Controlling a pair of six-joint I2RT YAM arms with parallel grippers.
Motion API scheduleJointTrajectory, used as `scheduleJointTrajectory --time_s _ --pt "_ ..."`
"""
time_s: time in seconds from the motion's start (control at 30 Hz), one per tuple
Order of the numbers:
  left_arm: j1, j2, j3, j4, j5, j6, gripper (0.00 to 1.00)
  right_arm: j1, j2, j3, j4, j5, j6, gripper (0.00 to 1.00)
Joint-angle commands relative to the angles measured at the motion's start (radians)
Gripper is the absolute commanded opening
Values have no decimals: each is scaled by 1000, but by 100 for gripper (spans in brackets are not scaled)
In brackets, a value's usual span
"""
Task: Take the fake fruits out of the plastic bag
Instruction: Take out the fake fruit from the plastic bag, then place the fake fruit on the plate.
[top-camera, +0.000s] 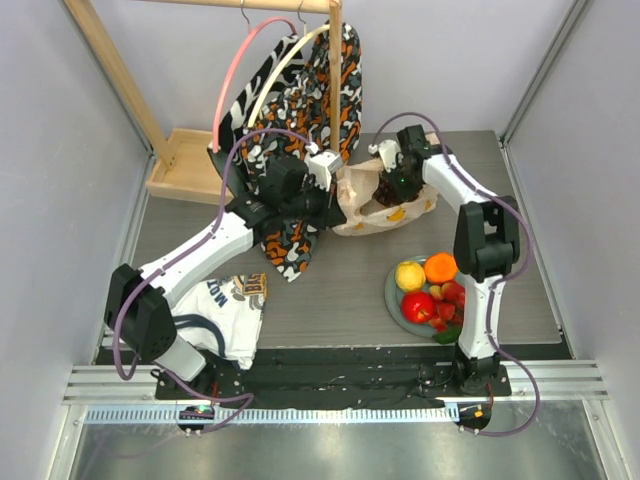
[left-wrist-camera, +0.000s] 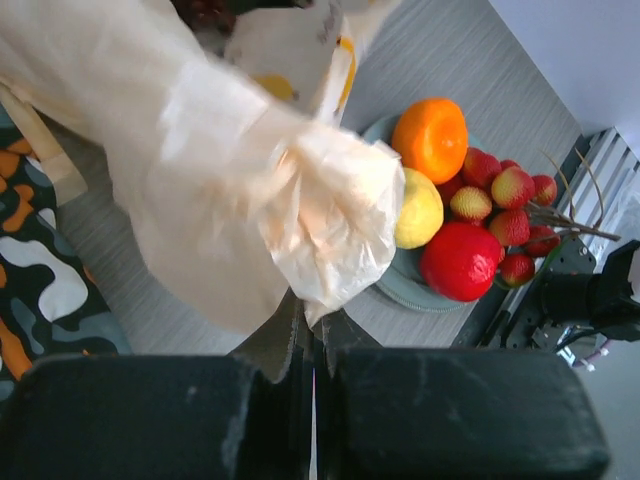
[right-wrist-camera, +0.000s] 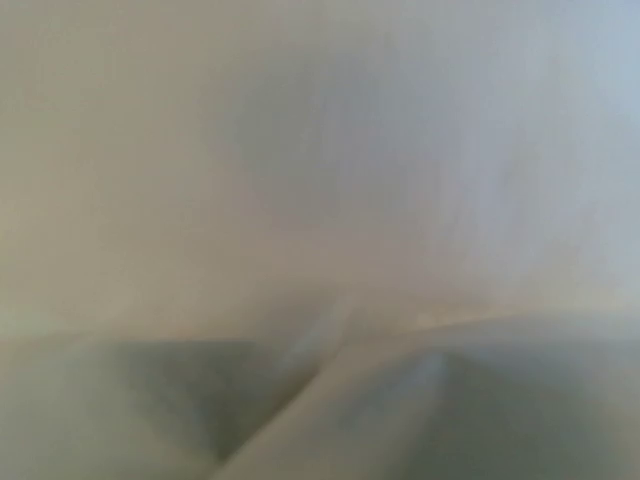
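Note:
The beige plastic bag (top-camera: 375, 212) lies crumpled behind the table's middle. My left gripper (top-camera: 335, 200) is shut on a bunched fold of the bag (left-wrist-camera: 200, 170), which is pinched at the fingertips (left-wrist-camera: 312, 325). My right gripper (top-camera: 390, 185) reaches down into the bag's open mouth. Its own view shows only blurred bag film (right-wrist-camera: 320, 150), so anything between its fingers is hidden. On the grey-green plate (top-camera: 395, 300) sit an orange (top-camera: 440, 267), a yellow-red apple (top-camera: 409, 275), a red apple (top-camera: 418, 307) and a red berry cluster (top-camera: 452, 298). The left wrist view shows the same orange (left-wrist-camera: 432, 135) and red apple (left-wrist-camera: 460, 262).
An orange-black-white patterned cloth (top-camera: 300, 100) hangs from hangers on a wooden rack (top-camera: 185, 165) at the back left and drapes down beside my left arm. A white printed shirt (top-camera: 230, 310) lies near the left arm's base. Grey walls close in both sides.

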Motion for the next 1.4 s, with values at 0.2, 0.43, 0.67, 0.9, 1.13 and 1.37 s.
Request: scheduleJointTrajectory --time_s 0.2,0.43,0.67,0.9,1.13,1.37 --pt "-4 60 116 74 -50 -5 0 0 -523 -82 -104 -346 65 6" --pt "-4 72 114 88 -56 -39 0 0 -648 -153 -2 -377 200 5" --pt "-3 143 249 86 -142 -67 0 -41 -610 64 51 -397 218 4" --pt "-4 279 488 99 -234 -25 0 -187 -474 440 66 -535 407 4" --pt "4 367 579 128 -351 93 0 -189 -578 395 -72 -596 357 4" --pt "14 362 591 120 -349 147 35 -189 -800 366 -581 -506 -66 2"
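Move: My right hand is already down in the bag, shut on the grapes. The plate they go to lies about 28 cm back and 6 cm to the right, some 4 cm lower. The orange on it is about 20 cm back and 8 cm right, the lemon 22 cm back and straight in line. My left hand grips the bag's rim: the bag's middle is about 17 cm ahead, 16 cm right and 15 cm below, with the rack post's foot 12 cm straight ahead, 20 cm down. Keeping my grip on the grapes, I haul my right hand up about 40 cm, drawing back first, then swinging forward again on the climb and finally back, while the fingers tilt from steeply down to nearly level, pointing forward and left. My left hand, pinching the rim, carries it some 15 cm forward and a little up, tips its fingers upward, then parts them at the end. ##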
